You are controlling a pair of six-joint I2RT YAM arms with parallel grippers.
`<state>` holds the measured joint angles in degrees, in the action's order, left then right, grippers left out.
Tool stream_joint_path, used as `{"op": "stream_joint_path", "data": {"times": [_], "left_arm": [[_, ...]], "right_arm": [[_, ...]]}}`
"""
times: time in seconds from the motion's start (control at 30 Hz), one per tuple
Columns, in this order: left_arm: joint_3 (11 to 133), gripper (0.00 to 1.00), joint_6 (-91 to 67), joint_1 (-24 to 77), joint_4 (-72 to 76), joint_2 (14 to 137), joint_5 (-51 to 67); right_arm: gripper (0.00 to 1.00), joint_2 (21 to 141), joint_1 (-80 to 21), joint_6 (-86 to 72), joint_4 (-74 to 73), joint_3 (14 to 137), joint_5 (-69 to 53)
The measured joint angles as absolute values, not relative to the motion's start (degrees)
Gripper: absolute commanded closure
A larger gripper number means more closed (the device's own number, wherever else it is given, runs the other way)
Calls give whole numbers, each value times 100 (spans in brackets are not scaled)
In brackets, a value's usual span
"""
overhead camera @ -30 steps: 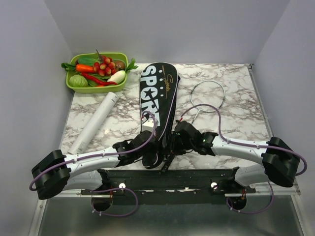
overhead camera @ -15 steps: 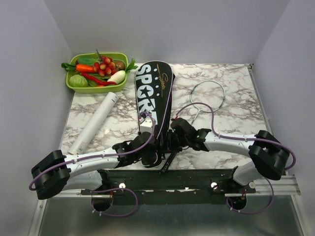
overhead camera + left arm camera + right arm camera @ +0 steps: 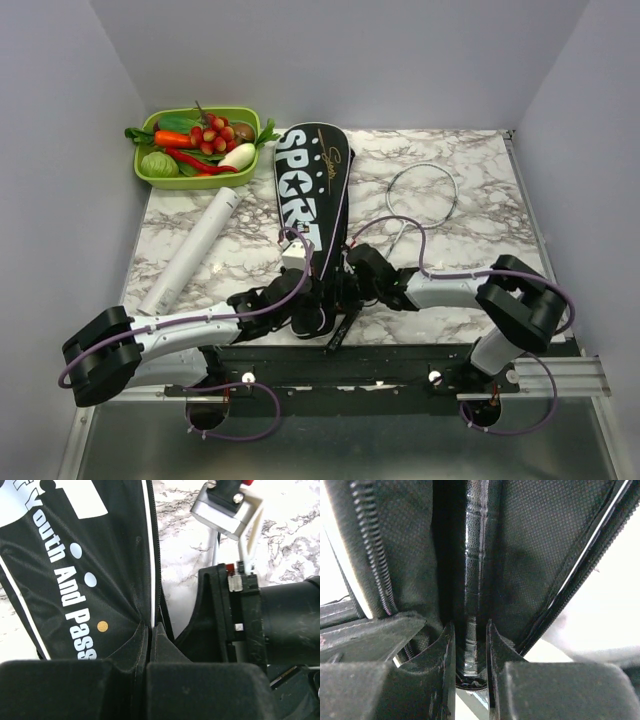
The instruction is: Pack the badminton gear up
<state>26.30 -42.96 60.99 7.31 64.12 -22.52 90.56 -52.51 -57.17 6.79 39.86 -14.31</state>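
Note:
The black bag (image 3: 312,190) lettered "SPORT" lies lengthwise in the middle of the table, its near end open. My left gripper (image 3: 303,303) is shut on the bag's fabric edge (image 3: 151,632) beside the zip. My right gripper (image 3: 346,288) is shut on a racket's black handle (image 3: 473,605), which runs into the bag's open mouth (image 3: 530,555); that racket's head is hidden inside. A second racket (image 3: 421,192), silver-framed, lies bare on the table right of the bag. The white tube (image 3: 193,251) lies to the left.
A green tray (image 3: 152,178) of toy vegetables stands at the back left corner. The two wrists crowd together at the bag's near end, and the right gripper's body (image 3: 250,625) fills the right of the left wrist view. Grey walls enclose the table.
The right arm has moved down and a little left with the handle. The bag's far end has shifted left. The left gripper has kept its hold.

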Motion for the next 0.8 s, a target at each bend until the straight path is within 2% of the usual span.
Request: {"op": "stream_joint_path", "data": {"times": [0.03, 0.07, 0.1, 0.17, 0.27, 0.37, 0.57, 0.8], "left_arm": [[2604, 100, -4296, 6099, 757, 6412, -2252], [2578, 100, -4296, 6099, 770, 6412, -2250], [2556, 100, -4294, 6099, 775, 6412, -2246], [2504, 100, -4307, 6099, 827, 6414, -2178], [2429, 100, -4298, 6125, 849, 6403, -2158], [2418, 100, -4296, 6128, 875, 6392, -2158], [2418, 100, -4298, 6169, 851, 6274, -2073], [2408, 100, -4318, 6361, 703, 6036, -1614]], "right_arm": [[75, 9144, -5242, -5741, 840, 3946, -1507], [62, 9236, -5234, -5758, 1066, 3881, -1594], [56, 9306, -5227, -5778, 1278, 3800, -1660], [44, 9369, -5203, -5802, 1629, 3662, -1737], [35, 9341, -5041, -5688, 1828, 3546, -1667], [31, 9111, -4956, -5586, 1772, 3430, -1525], [30, 8217, -4943, -5280, 886, 3409, -805], [28, 7345, -4847, -5068, -593, 3953, 742]]}}
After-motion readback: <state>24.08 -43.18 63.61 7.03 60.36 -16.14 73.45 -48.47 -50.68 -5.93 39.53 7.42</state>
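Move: The right fingers already grip the racket handle inside the bag's mouth, roughly 4 cm back, 4 cm right and 5 cm below the bag edge pinched in the left fingers. The bag's middle lies about 15 cm ahead of the right hand and 6 cm left. The second racket's handle is some 6 cm back, 4 cm right and 4 cm lower than that hand; its head is about 25 cm ahead and 24 cm right. Letting go of the racket handle inside the bag, the right fingers open wide after a last 1 cm dip, and the hand backs out of the mouth: some 7 cm right, 6 cm forward and 5 cm up, its fingertips swinging up and clockwise. The left hand keeps its pinch on the bag edge, sinks a centimetre and comes back up, then draws the edge about 3 cm back. ##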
